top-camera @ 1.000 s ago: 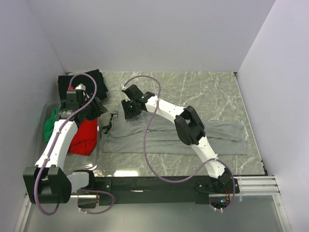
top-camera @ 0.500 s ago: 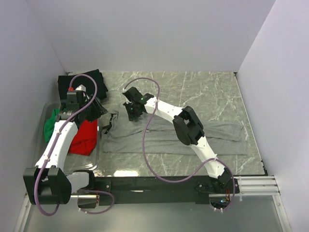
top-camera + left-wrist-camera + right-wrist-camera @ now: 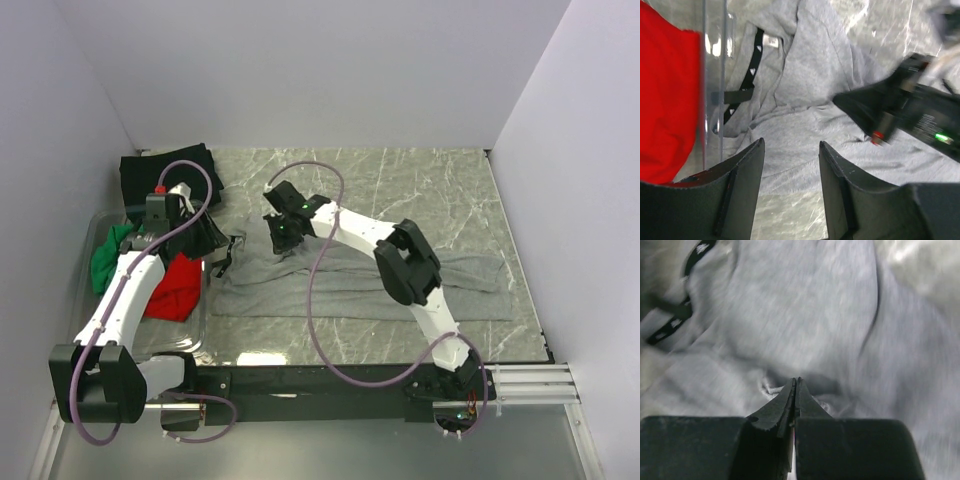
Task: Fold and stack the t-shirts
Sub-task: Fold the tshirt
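Note:
A heather-grey t-shirt (image 3: pixel 340 285) lies folded into a long band across the table. Its dark inner collar (image 3: pixel 754 60) shows at the left end. My right gripper (image 3: pixel 281 243) sits on the shirt's upper left part. In the right wrist view it (image 3: pixel 796 381) is shut, with a small pucker of grey cloth gathered at its tips. My left gripper (image 3: pixel 218 252) hovers by the collar end, and in the left wrist view it (image 3: pixel 791 142) is open over the grey cloth with nothing between its fingers. A black t-shirt (image 3: pixel 165 172) lies at the back left. Green (image 3: pixel 105 262) and red (image 3: pixel 175 285) t-shirts lie at the left.
The red and green shirts lie in a clear plastic bin (image 3: pixel 90 232) at the left edge; its wall (image 3: pixel 712 75) stands just left of the grey collar. White walls close in the back and both sides. Bare marble table (image 3: pixel 420 190) shows behind the grey shirt.
My right gripper has closed onto the grey cloth and shifted slightly right. My left gripper has barely moved and is still by the collar end.

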`<state>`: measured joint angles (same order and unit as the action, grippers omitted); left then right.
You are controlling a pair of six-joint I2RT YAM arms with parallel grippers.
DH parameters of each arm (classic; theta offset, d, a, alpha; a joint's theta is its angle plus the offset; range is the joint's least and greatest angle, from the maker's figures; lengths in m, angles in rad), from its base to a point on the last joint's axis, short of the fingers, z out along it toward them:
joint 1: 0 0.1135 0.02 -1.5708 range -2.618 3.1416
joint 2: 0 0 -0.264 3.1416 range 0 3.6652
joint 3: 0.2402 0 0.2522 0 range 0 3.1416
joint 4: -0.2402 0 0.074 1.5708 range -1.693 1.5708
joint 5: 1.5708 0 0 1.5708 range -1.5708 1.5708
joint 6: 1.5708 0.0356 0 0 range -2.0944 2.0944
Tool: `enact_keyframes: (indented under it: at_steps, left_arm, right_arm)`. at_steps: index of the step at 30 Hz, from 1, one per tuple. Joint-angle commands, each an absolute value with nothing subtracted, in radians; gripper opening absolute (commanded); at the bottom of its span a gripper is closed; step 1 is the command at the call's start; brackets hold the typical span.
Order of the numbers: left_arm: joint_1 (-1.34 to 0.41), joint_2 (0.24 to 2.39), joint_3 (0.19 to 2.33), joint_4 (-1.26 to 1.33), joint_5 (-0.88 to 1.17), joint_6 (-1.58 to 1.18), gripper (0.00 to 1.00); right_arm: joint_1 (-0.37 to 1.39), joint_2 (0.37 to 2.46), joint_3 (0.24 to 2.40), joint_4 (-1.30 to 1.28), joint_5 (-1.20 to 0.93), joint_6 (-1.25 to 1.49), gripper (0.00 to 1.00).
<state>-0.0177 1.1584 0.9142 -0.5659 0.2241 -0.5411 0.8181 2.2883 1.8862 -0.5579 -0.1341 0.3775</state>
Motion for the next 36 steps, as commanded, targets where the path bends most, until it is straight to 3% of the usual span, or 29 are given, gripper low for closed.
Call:
enact_keyframes:
  at_steps: [1,22,36]
  left_arm:
    - [-0.02,1.149,0.891,-0.561,0.284,-0.503,0.53]
    - [-0.165,1.212,0.816,-0.581,0.23,-0.587,0.54]
    - [-0.316,1.385,0.857,-0.47,0.091,-0.721,0.5]
  right_arm:
    - [0.827,2.107,1.812,-0.512,-0.149,0.452,0.0]
    - [0.853,1.841,1.356,-0.495,-0.247,0.434,0.0]
    - [0.861,1.824,1.252,-0.456,-0.253,0.396,0.0]
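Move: The left hand, half open, is above the grey t-shirt's left end; the near-left part it heads for lies about 8 cm right, 4 back and 13 below. The black strap is almost beneath it, some 3 cm ahead and 1 left, the red shirt 14 left and 5 back. The right hand already pinches grey cloth; its destination, the shirt's near strip, lies about 13 cm back, 8 right and 3 down, the strap 15 left and 2 back. Keeping its pinch on the grey cloth, the right hand draws it back about 12 cm and 8 cm to the right towards the shirt's near edge, rising some 5 cm on the way and sinking again with a slight wrist tilt. The left hand sinks about 8 cm while swinging some 7 right and a little back towards the near-left part, its fingers staying half open and tipping some 15 degrees steeper. ##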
